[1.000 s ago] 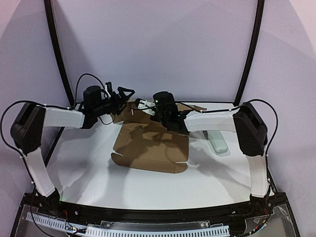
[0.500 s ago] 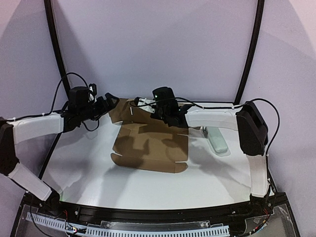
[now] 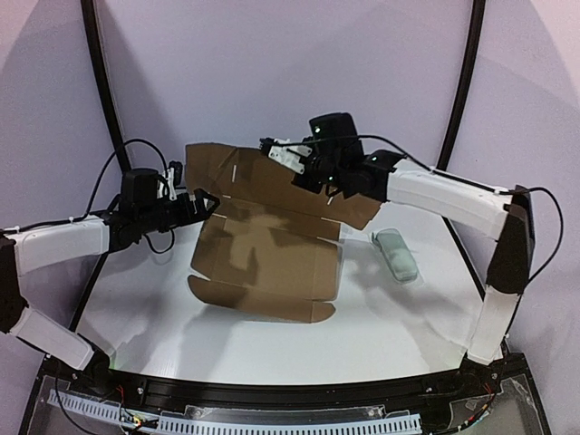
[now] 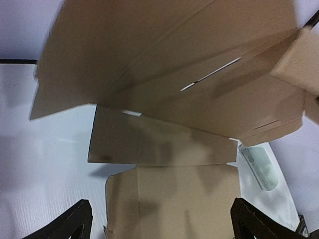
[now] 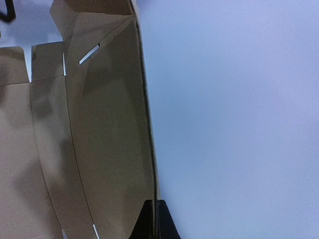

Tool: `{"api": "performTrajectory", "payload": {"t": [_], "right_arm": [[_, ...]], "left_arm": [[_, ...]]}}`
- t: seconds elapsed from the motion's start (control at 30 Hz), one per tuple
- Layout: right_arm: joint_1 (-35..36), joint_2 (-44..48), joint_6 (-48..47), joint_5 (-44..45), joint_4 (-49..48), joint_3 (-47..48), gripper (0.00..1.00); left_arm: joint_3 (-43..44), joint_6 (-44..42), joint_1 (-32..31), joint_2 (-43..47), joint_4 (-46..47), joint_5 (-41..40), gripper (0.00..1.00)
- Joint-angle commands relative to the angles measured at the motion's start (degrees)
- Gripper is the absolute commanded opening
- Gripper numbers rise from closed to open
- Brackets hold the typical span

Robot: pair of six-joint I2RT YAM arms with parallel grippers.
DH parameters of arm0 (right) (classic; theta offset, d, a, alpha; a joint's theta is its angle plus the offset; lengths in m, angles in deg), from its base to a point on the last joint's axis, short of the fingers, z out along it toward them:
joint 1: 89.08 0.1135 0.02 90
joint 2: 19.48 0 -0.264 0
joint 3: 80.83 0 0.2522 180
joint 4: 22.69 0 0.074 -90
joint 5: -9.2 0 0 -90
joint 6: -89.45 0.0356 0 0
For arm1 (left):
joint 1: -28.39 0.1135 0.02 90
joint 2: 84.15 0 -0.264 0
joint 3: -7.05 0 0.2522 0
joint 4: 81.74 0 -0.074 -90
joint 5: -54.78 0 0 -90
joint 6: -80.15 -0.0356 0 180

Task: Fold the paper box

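Note:
The paper box (image 3: 268, 265) is a brown die-cut cardboard sheet whose front part lies flat on the white table. Its rear panel with a slit stands raised and tilted. My right gripper (image 3: 297, 170) is shut on that panel's upper edge. In the right wrist view, the right gripper (image 5: 153, 220) pinches the thin edge of the paper box (image 5: 107, 129). My left gripper (image 3: 205, 205) is open at the box's left rear side, touching nothing. In the left wrist view, the left gripper (image 4: 162, 224) straddles the flat paper box (image 4: 179, 196) from above, with the raised panel ahead.
A small pale grey-green case (image 3: 396, 255) lies on the table right of the box, and the same case (image 4: 259, 168) shows in the left wrist view. Black curved frame posts (image 3: 102, 100) stand at both rear corners before a pale wall.
My right gripper has risen and moved back, lifting the box's rear panel from nearly flat to raised. My left arm has swung left and lower, its gripper still open.

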Motion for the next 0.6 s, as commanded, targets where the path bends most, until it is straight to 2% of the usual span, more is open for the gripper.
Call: {"api": "performTrajectory", "payload": {"t": [0.0,0.17,0.23,0.37,0.57], "right_arm": [[-0.3,4.1,6.3,-6.4,9.1,3.4,0.0],[-0.3,6.5,8.6,-11.1,13.2,4.0,0.0],[-0.3,7.7,10.2,-13.9,14.6,4.3,0.0],[-0.3,9.0,12.1,-16.7,16.0,4.4,0.0],[-0.2,8.7,16.2,-15.2,16.5,6.3,0.0]], "left_arm": [[-4.5,-3.6,0.0,2.4,4.9,-2.1,0.98],[-7.4,-6.2,0.1,3.8,9.3,-4.9,0.98],[-6.6,-6.8,0.1,3.1,8.7,-5.5,0.93],[-6.2,-6.7,0.0,1.4,9.8,-4.9,0.9],[-5.7,-5.4,0.0,0.3,10.7,-1.6,0.74]]}}
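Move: The narrow strip's left tab, which the open left fingers go for, lies about 4 cm ahead of the left hand, 5 cm to its right and 6 cm below. The raised panel's left flap is roughly 8 cm ahead and 4 cm above, with no sideways offset. The bottom panel's middle is level in reach with the left hand, 11 cm right and 17 cm down. From the right hand, which already pinches the raised panel's top edge, the bottom panel's middle is about 3 cm back, 1 cm left and 27 cm down. The box's raised panel, still pinched by its top edge, is drawn back about 6 cm by the right hand, which also lifts it some 2 cm at first while tipping the fingers down and turning a little counter-clockwise. The left hand dips about 2 cm and shifts slightly left, then comes up a little, its fingers around the strip's left tab and just starting to close. ##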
